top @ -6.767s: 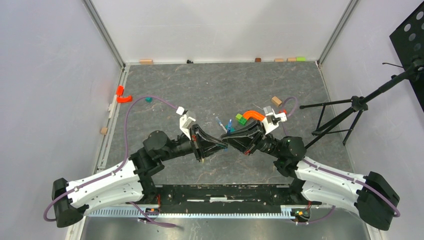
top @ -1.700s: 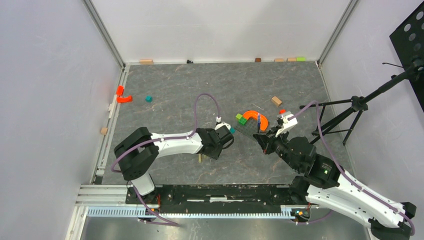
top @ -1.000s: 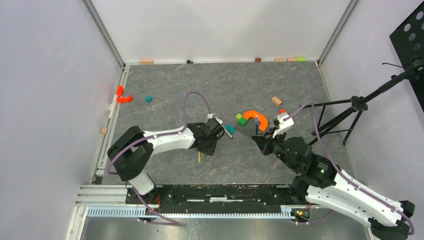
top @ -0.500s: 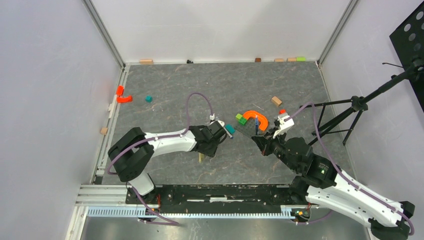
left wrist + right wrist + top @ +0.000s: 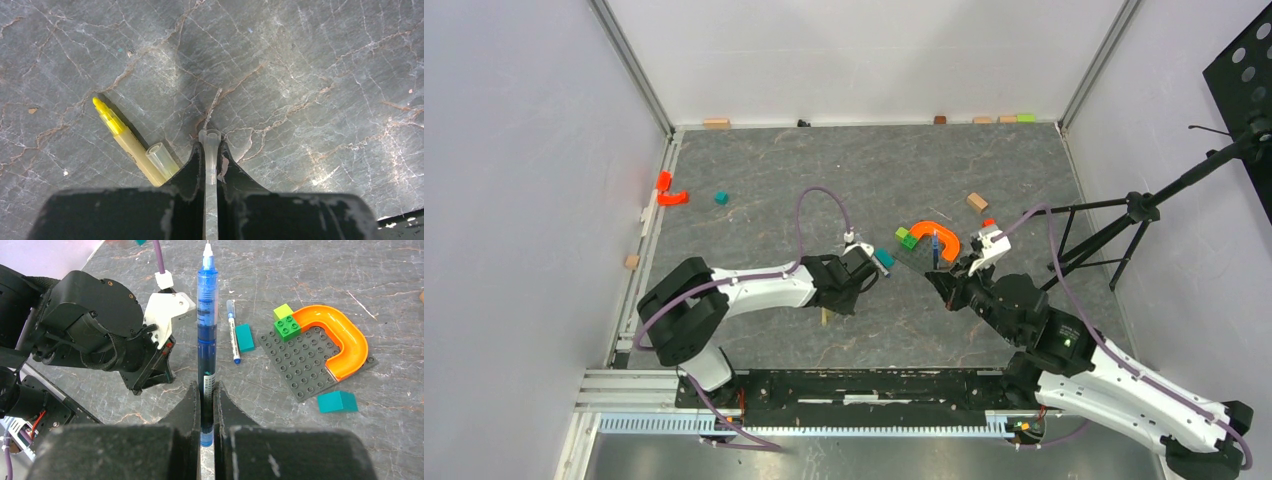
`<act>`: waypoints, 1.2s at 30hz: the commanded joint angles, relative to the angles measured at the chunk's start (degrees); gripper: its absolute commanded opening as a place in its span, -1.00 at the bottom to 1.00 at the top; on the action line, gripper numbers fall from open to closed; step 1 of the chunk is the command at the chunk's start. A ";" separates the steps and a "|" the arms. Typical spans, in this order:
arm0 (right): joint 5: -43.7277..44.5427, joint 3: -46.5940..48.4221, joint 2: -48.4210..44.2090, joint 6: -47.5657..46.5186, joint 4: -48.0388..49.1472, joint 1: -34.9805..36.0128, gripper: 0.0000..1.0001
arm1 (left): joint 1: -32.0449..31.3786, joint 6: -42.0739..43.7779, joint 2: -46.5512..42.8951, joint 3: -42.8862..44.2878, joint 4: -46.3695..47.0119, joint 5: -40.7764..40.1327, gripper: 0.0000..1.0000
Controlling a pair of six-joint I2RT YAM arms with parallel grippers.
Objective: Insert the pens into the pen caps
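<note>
In the left wrist view my left gripper (image 5: 210, 146) is shut on a clear pen cap (image 5: 209, 137) that stands up between the fingers, just above the table. A pale yellow pen (image 5: 122, 137) lies left of it, with a second clear cap (image 5: 161, 159) against its side. My right gripper (image 5: 206, 388) is shut on the lower end of a blue pen (image 5: 206, 315), tip pointing away and held off the table (image 5: 935, 246). A white pen with blue ends (image 5: 232, 331) lies on the table beyond it, next to a teal block (image 5: 244, 337).
A grey studded baseplate (image 5: 300, 365) carries an orange arch (image 5: 345, 347) and a green brick (image 5: 285, 322); another teal block (image 5: 337, 401) sits at its near edge. The left arm's wrist (image 5: 100, 330) is close on the left. A black tripod (image 5: 1114, 235) stands at right.
My left gripper has closed on the clear cap; half a second ago its jaws stood apart over it. The right arm holds the blue pen almost still.
</note>
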 commanded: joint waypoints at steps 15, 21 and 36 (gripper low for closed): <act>-0.66 -3.41 3.56 -1.18 11.45 -0.02 -1.00 | -1.03 -2.89 -23.54 -4.39 8.54 1.71 -0.95; -2.48 -6.65 5.34 -2.71 19.17 -0.04 -1.00 | -0.35 -3.79 -33.93 -8.18 16.05 -3.72 -0.96; -16.04 -14.88 12.29 -5.49 41.64 -0.02 -1.00 | 6.86 -9.28 -44.64 -15.34 39.00 0.60 -0.96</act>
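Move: The blue pen, upright in my right hand, lies about 15 cm to the right of my left hand, 1 cm back and some 25 cm above; the yellow pen lies 4 cm left and 1 cm ahead, its cap 3 cm left and 1 cm ahead. From my right hand, the clear cap in my left fingers is about 15 cm left, 1 cm ahead and 21 cm below; the white marker lies 15 cm ahead and 10 cm left on the table. I raise the clear cap off the table in my left hand, about 23 cm, easing back slightly at first and then a little forward, while the wrist swings some 60 degrees so the fingers point right towards my other hand. My right hand keeps its grip on the upright blue pen and brings it about 6 cm left and 4 cm down towards the cap, turning slightly counter-clockwise. ##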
